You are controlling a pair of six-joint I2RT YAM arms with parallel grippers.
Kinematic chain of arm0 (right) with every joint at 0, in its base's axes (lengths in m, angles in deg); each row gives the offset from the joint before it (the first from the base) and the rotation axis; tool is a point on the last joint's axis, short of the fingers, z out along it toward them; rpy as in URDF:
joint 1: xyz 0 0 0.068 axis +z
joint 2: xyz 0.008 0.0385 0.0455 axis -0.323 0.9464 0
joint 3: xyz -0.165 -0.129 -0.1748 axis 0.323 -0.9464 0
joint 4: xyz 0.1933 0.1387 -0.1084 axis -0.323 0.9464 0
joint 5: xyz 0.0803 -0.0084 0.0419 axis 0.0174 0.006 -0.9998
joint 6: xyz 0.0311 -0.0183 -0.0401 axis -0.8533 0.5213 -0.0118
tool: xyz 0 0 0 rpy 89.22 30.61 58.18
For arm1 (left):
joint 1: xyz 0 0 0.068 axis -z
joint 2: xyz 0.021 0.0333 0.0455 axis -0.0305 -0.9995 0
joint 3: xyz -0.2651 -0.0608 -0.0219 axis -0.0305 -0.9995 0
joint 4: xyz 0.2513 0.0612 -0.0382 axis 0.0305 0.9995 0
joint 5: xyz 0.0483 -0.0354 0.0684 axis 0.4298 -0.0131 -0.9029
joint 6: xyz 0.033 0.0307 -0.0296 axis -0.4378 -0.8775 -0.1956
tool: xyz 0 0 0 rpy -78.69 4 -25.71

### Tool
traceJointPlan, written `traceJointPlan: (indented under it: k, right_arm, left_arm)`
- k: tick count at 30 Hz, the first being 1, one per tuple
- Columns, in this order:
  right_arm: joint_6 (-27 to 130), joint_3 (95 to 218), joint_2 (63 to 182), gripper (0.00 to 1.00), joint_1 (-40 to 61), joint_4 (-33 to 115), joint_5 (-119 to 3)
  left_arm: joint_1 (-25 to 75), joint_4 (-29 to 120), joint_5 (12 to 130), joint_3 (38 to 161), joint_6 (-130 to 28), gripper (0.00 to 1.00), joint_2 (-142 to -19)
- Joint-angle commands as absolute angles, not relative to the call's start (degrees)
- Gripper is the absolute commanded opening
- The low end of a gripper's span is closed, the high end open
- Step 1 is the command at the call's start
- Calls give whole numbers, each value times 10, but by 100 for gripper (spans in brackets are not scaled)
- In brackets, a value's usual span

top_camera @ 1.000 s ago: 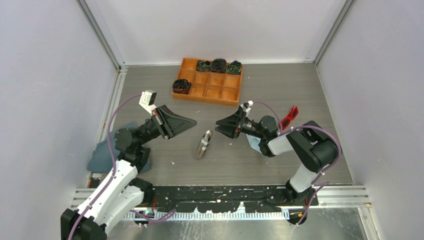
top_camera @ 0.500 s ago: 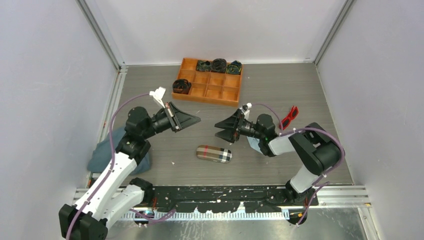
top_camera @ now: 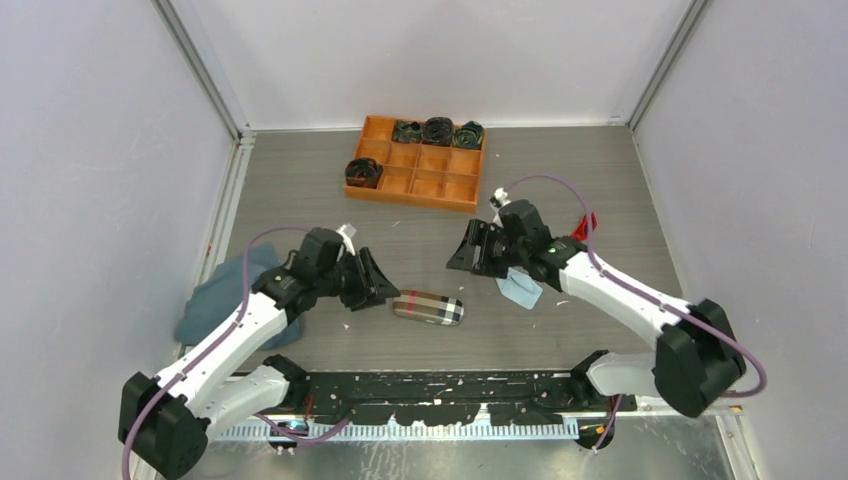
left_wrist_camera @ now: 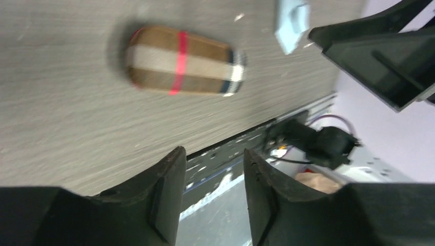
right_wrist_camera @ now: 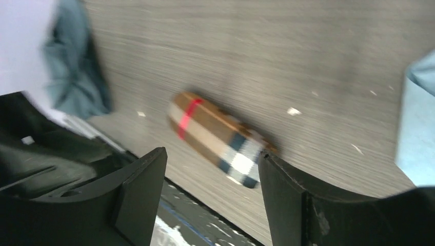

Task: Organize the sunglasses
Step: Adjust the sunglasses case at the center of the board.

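The red sunglasses [top_camera: 584,224] lie at the right of the table, partly hidden behind my right arm. A tan-and-black plaid case [top_camera: 428,308] lies flat on the table between the two grippers. My left gripper [top_camera: 392,291] hangs low just left of the case, open with nothing between its fingers; in the left wrist view the case [left_wrist_camera: 182,61] lies ahead of the left gripper [left_wrist_camera: 213,156]. My right gripper [top_camera: 455,260] hovers above and to the right of the case, open and empty. The right wrist view has the case [right_wrist_camera: 218,136] just beyond the right gripper [right_wrist_camera: 213,156].
An orange divided tray [top_camera: 438,187] with several dark rolled items stands at the back. A small light blue cloth [top_camera: 521,290] lies under my right arm. A dark grey-blue cloth [top_camera: 212,303] lies at the left edge.
The plaid case stood on edge a second ago and has since tipped flat. My left gripper came down beside it and opened. My right arm came down and its jaws widened.
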State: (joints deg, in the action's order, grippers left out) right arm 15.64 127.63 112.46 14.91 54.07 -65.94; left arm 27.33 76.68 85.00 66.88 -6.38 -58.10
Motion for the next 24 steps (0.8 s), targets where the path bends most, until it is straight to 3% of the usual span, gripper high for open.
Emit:
traceJointPlan:
  k: [1, 3, 7, 13, 20, 24]
  right_arm:
    - [195, 1261, 1190, 72, 157, 626, -636]
    - [188, 1257, 1210, 71, 165, 612, -642]
    - [178, 1245, 1232, 70, 183, 577, -671]
    - [142, 1216, 1251, 70, 213, 483, -765]
    - [149, 1243, 1287, 70, 294, 449, -837]
    - [209, 1270, 1272, 70, 305, 533, -812]
  left_arm:
    - [307, 837, 763, 658, -56, 52, -598]
    - [314, 837, 748, 653, -41, 59, -602]
    - [315, 819, 739, 630, -27, 61, -602]
    - [315, 817, 735, 621, -20, 73, -612]
    - [315, 835, 699, 633, -12, 75, -615]
    - [315, 850, 682, 649, -11, 75, -617]
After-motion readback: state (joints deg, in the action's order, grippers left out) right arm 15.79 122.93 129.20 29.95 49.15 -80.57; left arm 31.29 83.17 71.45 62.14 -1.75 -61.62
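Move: The sunglasses case lies crosswise on the board, about 9 cm to the right hand's left, some 9 cm back and 12 cm below it. The blue cloth sits about 11 cm to that hand's right and 5 cm back; the tray is some 24 cm ahead and 10 cm left. From the left hand, the case is about 8 cm right, 3 cm back and 13 cm below. A finger of the open right hand comes against the right end of the case and pushes it back: the hand first sinks about 10 cm, then sweeps back about 12 cm in all and finally left, turning some 25 degrees counter-clockwise and tipping further down. The left hand sinks about 7 cm beside the other end, edges left and opens wider. ##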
